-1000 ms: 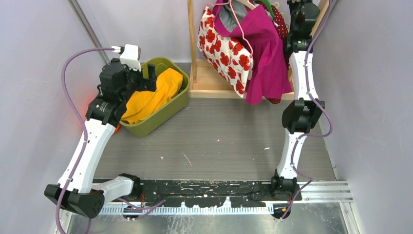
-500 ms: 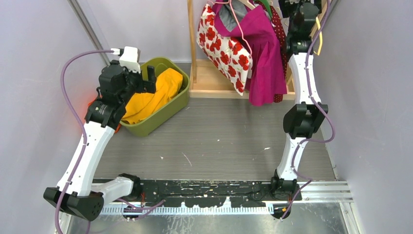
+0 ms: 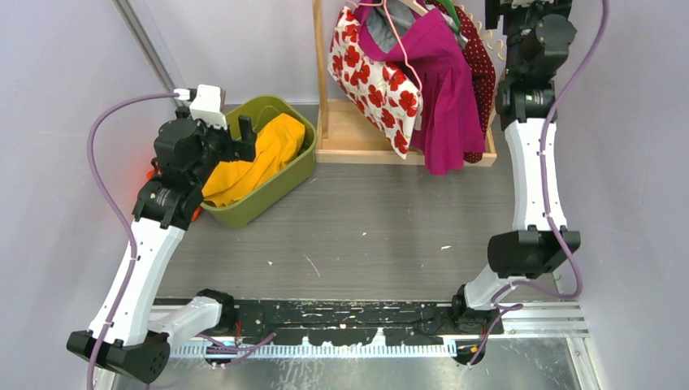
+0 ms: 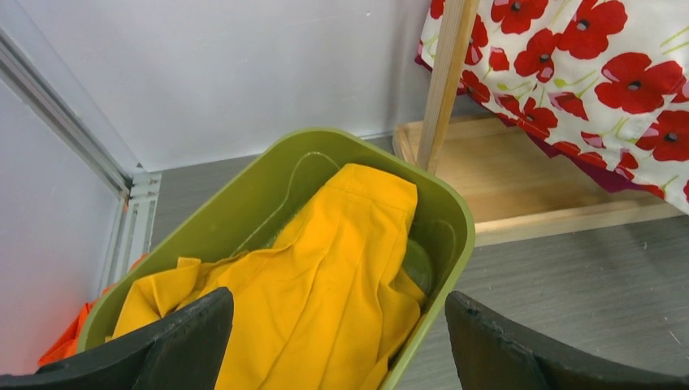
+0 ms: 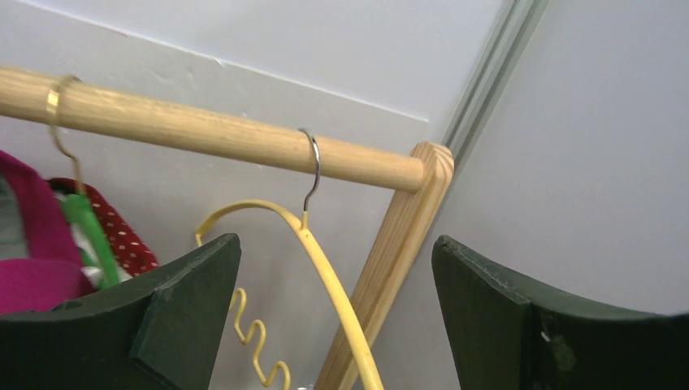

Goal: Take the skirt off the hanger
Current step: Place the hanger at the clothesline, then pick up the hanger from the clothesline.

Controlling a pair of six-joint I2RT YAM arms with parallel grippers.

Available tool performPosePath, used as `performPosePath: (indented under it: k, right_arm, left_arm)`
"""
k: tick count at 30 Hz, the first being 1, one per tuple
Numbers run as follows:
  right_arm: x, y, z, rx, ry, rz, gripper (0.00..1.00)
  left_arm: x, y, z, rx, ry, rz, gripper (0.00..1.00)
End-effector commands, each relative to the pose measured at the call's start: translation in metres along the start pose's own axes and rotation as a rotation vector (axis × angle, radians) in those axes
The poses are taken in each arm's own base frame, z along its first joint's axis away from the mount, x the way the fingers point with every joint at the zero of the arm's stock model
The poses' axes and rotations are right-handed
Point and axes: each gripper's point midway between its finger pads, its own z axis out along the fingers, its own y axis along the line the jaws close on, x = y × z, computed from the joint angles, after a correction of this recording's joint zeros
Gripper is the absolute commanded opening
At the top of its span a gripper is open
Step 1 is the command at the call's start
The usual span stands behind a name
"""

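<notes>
The yellow skirt (image 3: 260,154) lies crumpled in the green bin (image 3: 280,193), clear of any hanger; it fills the lower middle of the left wrist view (image 4: 325,284). My left gripper (image 4: 339,295) hovers open just above it, holding nothing. The bare yellow hanger (image 5: 325,260) hangs by its metal hook from the wooden rod (image 5: 203,130) near the rod's right end. My right gripper (image 5: 335,240) is raised to the rod and stands open, with the hanger's arm passing between its fingers without touching them.
A poppy-print garment (image 3: 374,81), a magenta one (image 3: 443,89) and a red polka-dot one (image 3: 481,73) hang on the rack. Its wooden base (image 3: 357,145) and right post (image 5: 398,268) stand at the back. Orange cloth (image 4: 61,349) lies to the left of the bin.
My right gripper has opened and let go of the yellow hanger, which now hangs on the rod. The right arm has swung right. The left arm has shifted slightly left.
</notes>
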Motion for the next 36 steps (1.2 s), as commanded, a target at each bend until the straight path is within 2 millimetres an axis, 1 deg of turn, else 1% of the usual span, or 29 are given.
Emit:
performPosePath:
  k: [1, 4, 6, 8, 10, 12, 18, 19, 22, 25, 28, 36]
  right_arm:
    - [-0.051, 0.010, -0.027, -0.123, -0.105, 0.109, 0.92]
    - [-0.055, 0.029, -0.034, -0.241, -0.082, 0.161, 0.91]
    - [-0.056, 0.040, -0.034, -0.301, -0.075, 0.188, 0.89]
    - [-0.057, 0.048, -0.032, -0.331, -0.070, 0.226, 0.83]
    - [-0.058, 0.055, -0.030, -0.366, -0.070, 0.263, 0.73]
    - [-0.057, 0.062, -0.028, -0.394, -0.076, 0.298, 0.66]
    - [-0.043, 0.089, -0.008, -0.472, -0.050, 0.400, 0.65]
    - [-0.034, 0.097, -0.003, -0.496, -0.036, 0.416, 0.64]
    - [-0.028, 0.112, 0.007, -0.543, -0.029, 0.467, 0.63]
    - [-0.018, 0.119, 0.017, -0.542, -0.025, 0.498, 0.62]
    - [-0.010, 0.123, 0.023, -0.538, -0.024, 0.508, 0.62]
    - [0.005, 0.134, 0.028, -0.563, 0.002, 0.531, 0.60]
  left_arm:
    - [-0.015, -0.004, -0.012, 0.021, -0.070, -0.037, 0.99]
    - [-0.015, -0.004, -0.015, 0.022, -0.072, -0.047, 0.99]
    - [-0.016, -0.006, -0.016, 0.030, -0.078, -0.053, 0.99]
    - [-0.017, -0.007, -0.017, 0.037, -0.082, -0.055, 0.99]
    - [-0.020, -0.006, -0.019, 0.036, -0.091, -0.055, 0.99]
    - [-0.021, -0.006, -0.021, 0.037, -0.098, -0.052, 0.99]
    - [-0.026, -0.006, -0.023, 0.038, -0.112, -0.041, 0.99]
    - [-0.027, -0.005, -0.023, 0.037, -0.113, -0.039, 0.99]
    - [-0.026, -0.003, -0.022, 0.025, -0.112, -0.030, 0.99]
    - [-0.025, -0.001, -0.021, 0.014, -0.104, -0.018, 0.99]
    - [-0.023, 0.001, -0.020, 0.005, -0.099, -0.010, 0.99]
    - [-0.016, 0.000, -0.006, 0.004, -0.074, 0.000, 0.99]
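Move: The green hanger with the red dotted skirt hangs about 12 cm ahead of the right hand, some 14 cm to its left and 5 cm below. The yellow hanger, already on the rod, is about 14 cm ahead, 2 cm to the right and 6 cm lower. The beige hanger is about 3 cm left of the green one and 1 cm nearer. From the left hand the green hanger lies roughly 28 cm forward, 45 cm right and 14 cm up. Heading for the green hanger, the right hand first swings left while backing off and rising about 3 cm from the yellow hanger, then curves forward and down, still going left, ending some 11 cm left, 8 cm forward and 7 cm lower. It turns about 35 degrees counter-clockwise, tips down and rolls left side up; the fingers narrow from wide open to about 60%. No grip on the green hanger can be seen. ##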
